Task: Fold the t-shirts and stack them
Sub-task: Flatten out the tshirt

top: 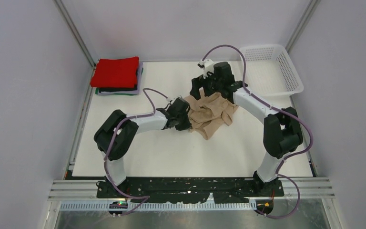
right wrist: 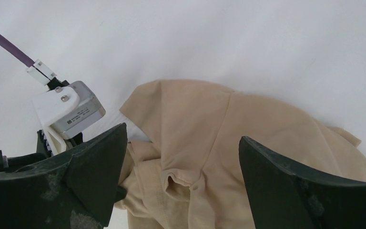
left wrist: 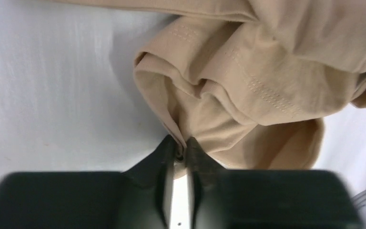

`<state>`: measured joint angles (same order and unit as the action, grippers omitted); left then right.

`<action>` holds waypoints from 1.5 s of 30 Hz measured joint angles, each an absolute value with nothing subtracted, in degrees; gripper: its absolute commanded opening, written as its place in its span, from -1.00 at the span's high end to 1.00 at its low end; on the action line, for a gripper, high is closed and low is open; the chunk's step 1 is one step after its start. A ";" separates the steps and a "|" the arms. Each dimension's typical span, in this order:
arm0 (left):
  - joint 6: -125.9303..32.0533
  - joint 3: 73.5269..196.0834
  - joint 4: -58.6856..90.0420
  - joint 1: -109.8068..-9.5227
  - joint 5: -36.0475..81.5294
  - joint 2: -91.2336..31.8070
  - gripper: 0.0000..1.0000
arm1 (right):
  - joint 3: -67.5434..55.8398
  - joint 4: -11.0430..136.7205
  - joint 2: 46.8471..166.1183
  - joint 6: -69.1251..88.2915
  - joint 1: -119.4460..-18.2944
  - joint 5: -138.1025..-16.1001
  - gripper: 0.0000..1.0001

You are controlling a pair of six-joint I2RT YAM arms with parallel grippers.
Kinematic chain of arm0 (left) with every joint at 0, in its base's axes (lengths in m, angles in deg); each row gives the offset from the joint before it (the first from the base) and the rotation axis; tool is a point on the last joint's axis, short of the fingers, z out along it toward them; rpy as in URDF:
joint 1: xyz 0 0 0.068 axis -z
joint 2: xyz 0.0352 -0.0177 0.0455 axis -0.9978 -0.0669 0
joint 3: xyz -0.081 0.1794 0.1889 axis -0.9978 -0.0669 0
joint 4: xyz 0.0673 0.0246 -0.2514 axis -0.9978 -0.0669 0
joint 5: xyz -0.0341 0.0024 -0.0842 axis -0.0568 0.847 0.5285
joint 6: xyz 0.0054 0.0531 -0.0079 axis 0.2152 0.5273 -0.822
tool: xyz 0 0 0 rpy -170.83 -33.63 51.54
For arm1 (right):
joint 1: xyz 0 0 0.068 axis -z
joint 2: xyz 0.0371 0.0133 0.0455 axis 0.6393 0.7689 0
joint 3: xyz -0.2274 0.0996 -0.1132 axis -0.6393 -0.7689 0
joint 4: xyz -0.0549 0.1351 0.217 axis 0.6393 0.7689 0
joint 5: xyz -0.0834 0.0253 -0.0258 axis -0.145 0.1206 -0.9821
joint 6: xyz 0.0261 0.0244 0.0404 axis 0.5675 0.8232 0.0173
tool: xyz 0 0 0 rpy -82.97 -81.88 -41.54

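Note:
A crumpled beige t-shirt lies in the middle of the white table. My left gripper is at its left edge, shut on a hem fold; the left wrist view shows the fingertips pinching the beige cloth. My right gripper hovers above the shirt's far side, open and empty; its wrist view shows the shirt between wide-apart jaws. A stack of folded shirts, red on top with black, green and lavender edges beneath, sits at the far left corner.
A white mesh basket stands at the far right corner. The left arm's wrist camera housing shows in the right wrist view beside the shirt. Metal frame posts rise at both far corners.

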<state>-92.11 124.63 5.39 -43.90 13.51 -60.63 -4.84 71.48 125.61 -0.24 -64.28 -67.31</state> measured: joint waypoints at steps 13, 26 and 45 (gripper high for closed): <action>-87.89 111.91 2.02 -44.80 12.59 -48.39 1.00 | 16.47 82.56 145.21 -8.35 -74.11 -66.52 -0.80; -86.19 104.87 3.97 -44.95 15.67 -42.93 1.00 | 30.50 90.27 161.43 -9.37 -83.10 -64.23 -0.72; -84.18 102.47 5.02 -44.56 16.17 -39.08 1.00 | 23.39 95.50 156.38 -15.30 -85.35 -72.97 0.48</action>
<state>-84.18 102.47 5.02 -44.56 16.17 -39.08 23.39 95.50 156.38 -15.30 -85.35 -72.97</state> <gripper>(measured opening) 0.035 0.605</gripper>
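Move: Between the left fingers, nearly shut, already lies the t-shirt's near-left edge, right at the hand and close to the table. The t-shirt's bulk spreads about 9 cm ahead and 10 cm right of that hand. The right hand hovers high: the shirt's far-left corner lies some 14 cm below it, 8 cm left and 1 cm back; the bulk is about 6 cm back and 6 cm right, the near-left edge 15 cm back and 4 cm left. Closing the last bit on the near-left edge, the left hand drags it low along the table, roughly 8 cm back and 7 cm left. The open right hand swings left and down about 14 cm to the far-left corner, turning some 30 degrees counter-clockwise with its left side dipping, then eases back and right while its fingers partly close around the corner's fold. ##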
